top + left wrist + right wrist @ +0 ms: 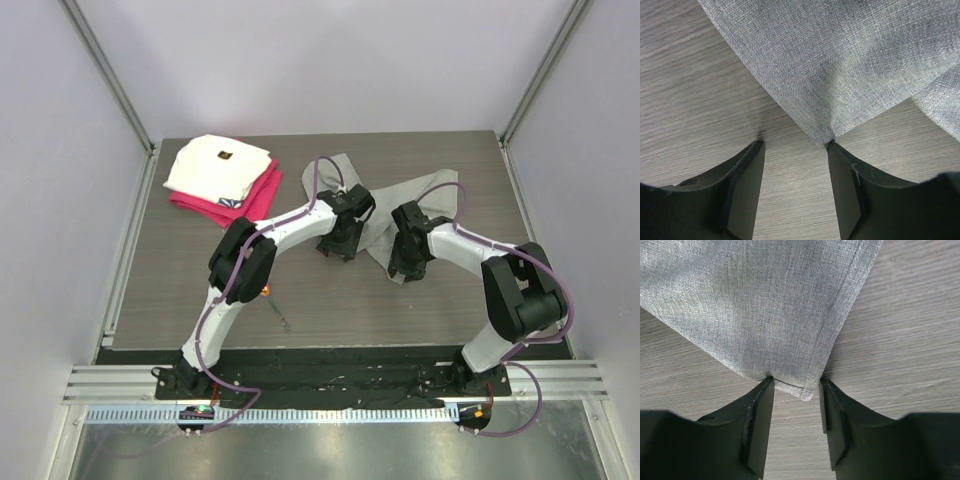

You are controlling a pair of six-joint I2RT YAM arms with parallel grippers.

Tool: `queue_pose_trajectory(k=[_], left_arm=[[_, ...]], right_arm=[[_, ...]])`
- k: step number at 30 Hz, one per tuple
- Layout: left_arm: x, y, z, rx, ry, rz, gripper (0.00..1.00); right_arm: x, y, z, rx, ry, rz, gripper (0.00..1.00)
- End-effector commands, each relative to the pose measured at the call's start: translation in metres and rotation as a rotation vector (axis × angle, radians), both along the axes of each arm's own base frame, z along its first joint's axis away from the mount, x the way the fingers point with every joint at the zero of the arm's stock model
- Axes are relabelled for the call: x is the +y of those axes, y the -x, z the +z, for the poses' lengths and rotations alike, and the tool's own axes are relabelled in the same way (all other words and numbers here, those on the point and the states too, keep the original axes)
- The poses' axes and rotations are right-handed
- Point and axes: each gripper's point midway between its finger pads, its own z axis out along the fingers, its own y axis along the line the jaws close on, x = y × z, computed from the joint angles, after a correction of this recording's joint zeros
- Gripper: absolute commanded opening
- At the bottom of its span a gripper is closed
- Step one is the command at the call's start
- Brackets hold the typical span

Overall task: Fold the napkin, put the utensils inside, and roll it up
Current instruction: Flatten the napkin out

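Observation:
The light-grey napkin (385,205) lies crumpled on the dark wood table, between the two arms. In the left wrist view one corner of the napkin (840,65) points down at my left gripper (795,143) and just touches the right fingertip (832,150). The jaws stand open, with bare table between them. In the right wrist view a hemmed corner of the napkin (765,305) lies between the tips of my right gripper (796,379), which is open and not pinching it. The utensil (278,308), thin with an orange end, lies near the left arm.
A folded white cloth (218,163) rests on a magenta-red cloth (255,200) at the back left. The table's front edge (330,345) meets a black strip by the arm bases. Grey walls close in the sides and back.

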Motion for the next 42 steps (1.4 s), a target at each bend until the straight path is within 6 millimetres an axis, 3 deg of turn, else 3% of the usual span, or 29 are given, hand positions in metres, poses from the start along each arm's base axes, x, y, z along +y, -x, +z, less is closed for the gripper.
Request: queue_pose_trajectory(k=[1, 5, 14, 19, 26, 29, 31, 35, 37, 38, 39, 41, 42], left_arm=[[-0.011, 0.002, -0.036, 0.032, 0.016, -0.002, 0.58], [-0.020, 0.001, -0.030, 0.027, 0.064, -0.003, 0.59], [-0.029, -0.011, -0.013, -0.038, 0.144, 0.032, 0.61], [-0.022, -0.011, -0.027, -0.015, 0.087, 0.035, 0.58], [-0.005, -0.003, -0.043, 0.011, 0.014, 0.042, 0.34], [-0.004, 0.000, -0.047, 0.028, 0.011, 0.036, 0.18], [0.000, -0.004, -0.043, 0.017, 0.005, 0.045, 0.00], [0.018, -0.024, -0.015, -0.035, 0.048, 0.121, 0.00], [0.031, -0.041, 0.016, -0.079, 0.108, 0.189, 0.00], [0.036, -0.047, 0.029, -0.099, 0.129, 0.210, 0.00], [0.047, -0.059, 0.057, -0.146, 0.167, 0.247, 0.00], [0.059, -0.071, 0.086, -0.191, 0.216, 0.292, 0.00], [0.072, -0.080, 0.114, -0.233, 0.261, 0.327, 0.00]], right_arm=[[0.006, -0.004, -0.004, -0.007, -0.020, -0.002, 0.42], [0.002, 0.003, -0.007, 0.000, -0.015, -0.014, 0.24], [0.002, 0.005, -0.007, 0.004, -0.019, -0.009, 0.21], [0.002, 0.005, -0.007, 0.005, -0.016, -0.005, 0.20], [0.002, 0.005, -0.005, 0.000, -0.017, -0.009, 0.18], [0.002, 0.004, -0.003, -0.008, -0.017, -0.003, 0.09], [0.000, 0.003, -0.001, -0.014, -0.010, 0.009, 0.03], [-0.021, -0.005, 0.012, -0.037, 0.052, 0.016, 0.01], [-0.037, -0.006, 0.021, -0.044, 0.108, 0.007, 0.01], [-0.044, -0.013, 0.034, -0.080, 0.120, 0.003, 0.01], [-0.061, -0.014, 0.040, -0.083, 0.160, -0.025, 0.01], [-0.074, -0.024, 0.067, -0.143, 0.192, -0.031, 0.01], [-0.088, -0.024, 0.077, -0.142, 0.228, -0.052, 0.01]])
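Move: The napkin's near-left corner lies about 2 cm to the right of the left hand and 1 cm ahead, beside its right finger, at fingertip height. From that hand the spoon is roughly 14 cm left and 12 cm back, and the cloth stack some 25 cm left and 18 cm ahead. The right hand already has the near-right corner between its open fingers, straight below the hand point; the napkin's middle is about 15 cm ahead of it and 3 cm left. Edging forward and right by about 2 cm each near the table, the left hand brings the near-left corner between its open fingers and pinches it shut; the right hand, almost still, closes on its own corner. Both then pull apart, the left hand about 4 cm left and slightly forward, the right hand about 4 cm right, each rising barely 1 cm. ##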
